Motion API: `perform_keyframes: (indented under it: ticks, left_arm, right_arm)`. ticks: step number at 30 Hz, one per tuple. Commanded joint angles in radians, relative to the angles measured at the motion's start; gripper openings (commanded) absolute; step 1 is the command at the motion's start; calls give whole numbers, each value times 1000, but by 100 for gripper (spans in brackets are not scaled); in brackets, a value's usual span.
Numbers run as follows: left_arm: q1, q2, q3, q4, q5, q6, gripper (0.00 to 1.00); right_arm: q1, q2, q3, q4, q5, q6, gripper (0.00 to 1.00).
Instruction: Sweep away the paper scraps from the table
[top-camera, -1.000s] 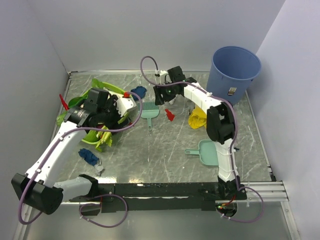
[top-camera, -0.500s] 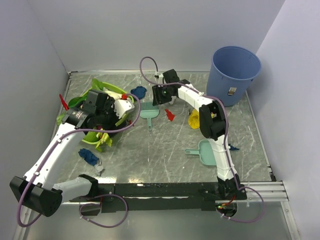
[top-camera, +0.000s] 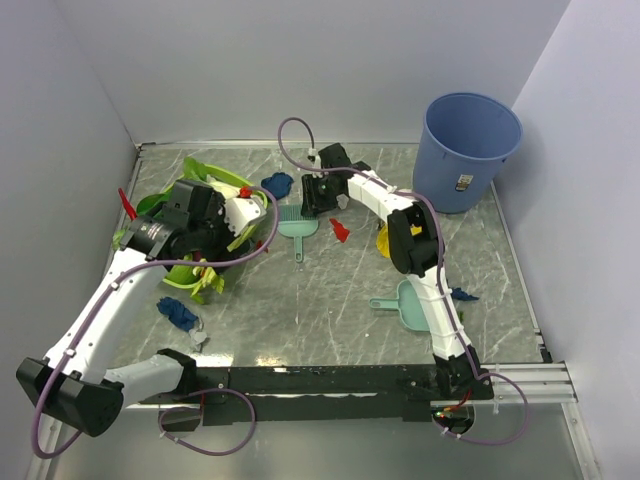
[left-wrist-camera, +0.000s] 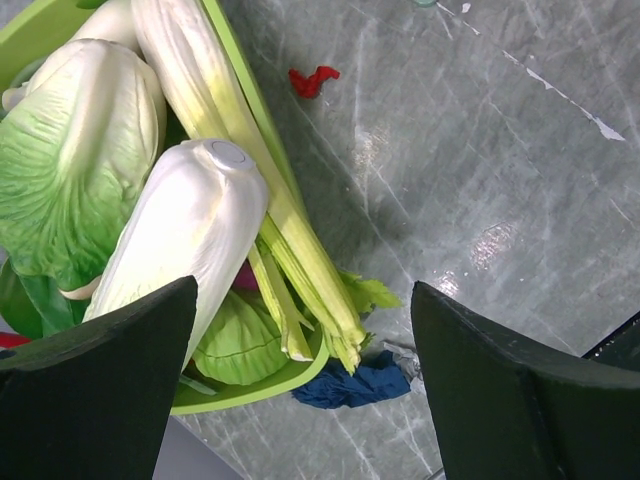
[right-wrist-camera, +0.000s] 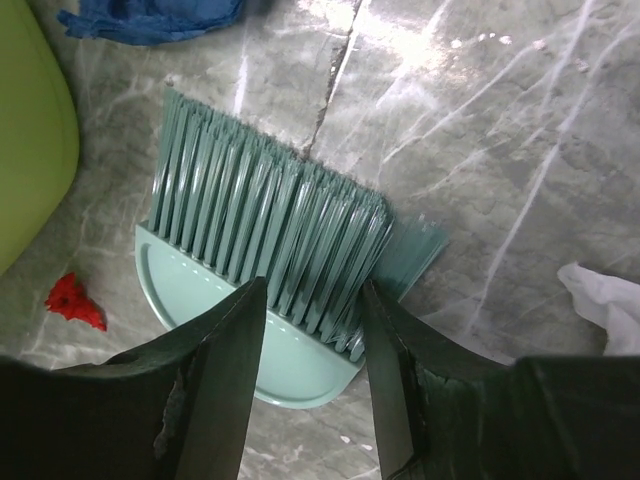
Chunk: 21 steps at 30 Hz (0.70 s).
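Note:
Paper scraps lie on the marble table (top-camera: 330, 290): dark blue ones (top-camera: 277, 184) (top-camera: 180, 313), red ones (top-camera: 340, 231) (top-camera: 127, 204), a small blue one (top-camera: 462, 295). My right gripper (top-camera: 318, 196) is closing, low over the teal brush (top-camera: 297, 220). In the right wrist view its jaws (right-wrist-camera: 315, 330) straddle the right end of the brush's bristles (right-wrist-camera: 260, 230), with a blue scrap (right-wrist-camera: 150, 18), a red scrap (right-wrist-camera: 75, 300) and a white scrap (right-wrist-camera: 605, 300) around. My left gripper (top-camera: 236, 214) is open and empty over the vegetables; its view shows a red scrap (left-wrist-camera: 313, 80) and a blue scrap (left-wrist-camera: 355, 385).
A green tray (top-camera: 185, 275) of leafy vegetables (left-wrist-camera: 190, 230) sits at the left. A teal dustpan (top-camera: 410, 305) lies near the right arm's base. A blue bin (top-camera: 468, 150) stands at the back right. A yellow leafy vegetable (top-camera: 388, 238) lies by the right arm.
My right gripper has moved left and down to the brush's head. My left gripper has shifted slightly left over the vegetables.

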Motion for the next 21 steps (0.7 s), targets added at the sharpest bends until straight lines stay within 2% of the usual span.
perform_keyframes:
  ticks: [1, 6, 8, 11, 12, 15, 21]
  left_arm:
    - [-5, -29, 31, 23, -4, 7, 92]
    - [-5, -31, -9, 84, 57, -14, 92]
    - [-5, -30, -32, 136, 91, -65, 91]
    - [-6, -40, -96, 283, 113, -181, 91]
    - [-8, -46, -139, 378, 148, -230, 91]
    - [-55, -48, -199, 514, 176, -264, 91]
    - [-164, 85, -207, 601, 125, -291, 89]
  right_arm:
    - [18, -38, -69, -28, -30, 11, 51]
    - [30, -118, -227, -29, -61, -16, 50]
    - [27, -147, -238, -40, -39, -33, 51]
    - [13, -206, -256, -68, -21, -47, 52]
    - [7, -225, -282, -69, -22, -56, 52]
    - [3, -309, -339, -74, -35, -91, 52]
    - [-42, -515, -431, -49, -76, -93, 55]
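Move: The brush head's middle lies about 3 cm left of the right hand and 2 cm below it, bristles at its fingertips. From that hand the red scrap is roughly 5 cm back and 7 right, the white scrap 3 ahead and 8 right, and the blue scrap 7 ahead and 7 left. The brush handle lies some 14 cm ahead, 14 right and 21 below the left hand. Right hand draws back-right about 9 cm, dragging the bristles; left swings 7 cm right towards the handle. ##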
